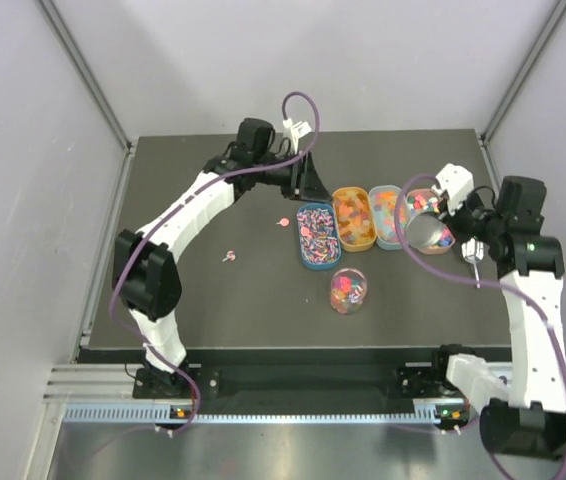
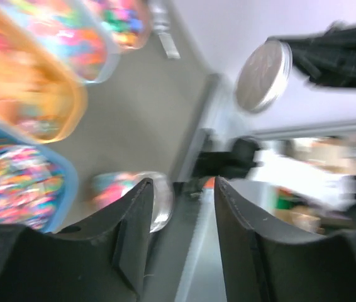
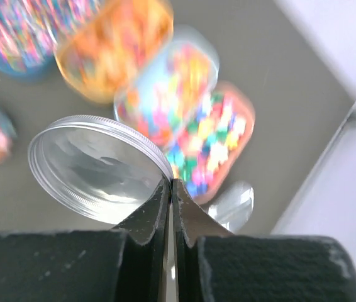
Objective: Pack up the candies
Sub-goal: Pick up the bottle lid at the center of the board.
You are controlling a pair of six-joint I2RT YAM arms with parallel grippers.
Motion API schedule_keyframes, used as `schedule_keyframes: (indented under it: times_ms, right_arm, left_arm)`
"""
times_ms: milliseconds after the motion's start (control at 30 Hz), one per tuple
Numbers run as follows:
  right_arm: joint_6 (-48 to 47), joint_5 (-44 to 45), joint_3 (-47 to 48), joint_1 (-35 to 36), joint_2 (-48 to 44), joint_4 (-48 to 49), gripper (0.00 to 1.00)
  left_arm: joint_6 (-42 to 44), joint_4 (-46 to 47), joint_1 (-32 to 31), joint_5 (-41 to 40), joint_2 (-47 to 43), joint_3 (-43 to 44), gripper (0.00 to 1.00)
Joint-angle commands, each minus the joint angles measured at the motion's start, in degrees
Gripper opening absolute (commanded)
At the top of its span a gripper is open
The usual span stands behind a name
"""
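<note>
The candies (image 1: 318, 232) fill a row of oval trays at mid-table, and more of them sit in the clear round jar (image 1: 348, 290) in front of the trays. Two loose candies (image 1: 283, 221) lie left of the trays. My right gripper (image 1: 440, 218) is shut on the rim of a silver lid (image 3: 96, 167), held tilted above the rightmost tray (image 3: 244, 154). My left gripper (image 2: 181, 189) is open with nothing between its fingers; it hovers behind the trays (image 1: 308, 185). In the left wrist view the jar (image 2: 131, 189) is blurred, just past the left finger.
From left to right stand a blue tray (image 1: 314, 266), an orange tray (image 1: 355, 246), a light blue tray (image 1: 387, 245) and a pink tray (image 1: 450, 246). A shiny metal piece (image 3: 231, 204) lies beside the pink tray. White walls close the table's sides and back.
</note>
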Motion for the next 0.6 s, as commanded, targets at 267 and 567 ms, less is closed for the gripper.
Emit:
schedule_keyframes:
  times_ms: [267, 567]
  right_arm:
    - [51.3, -27.7, 1.9, -1.1, 5.5, 31.1, 0.0]
    - [68.2, -31.7, -4.9, -1.1, 7.4, 54.3, 0.0]
  left_arm:
    - [-41.7, 33.6, -2.8, 17.7, 7.8, -0.7, 0.75]
    - [-59.9, 47.8, -0.5, 17.9, 8.5, -9.4, 0.98]
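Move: The lid is already in my right fingers, held by its rim; my left fingers, where it heads, are about 24 cm left, 5 cm ahead and roughly level with my right hand. From that hand the jar is some 17 cm left, 6 cm back and 19 cm down, and the light-blue box 7 cm left, 11 cm ahead and 21 cm down. From my left hand, the lid sits about 20 cm right, 7 cm back and 2 cm lower, and the orange box 9 cm right, 6 cm ahead and 23 cm down. Keeping the lid's rim pinched, I carry it left and up, each about 8 cm, with some forward travel, rolling my right wrist some 50 degrees, its left side rising, until the fingers point level, forward and left. Meanwhile my left hand edges right towards the lid, drifting slightly back, rolls with its fingers coming nearer level, and opens from half to nearly full width. ##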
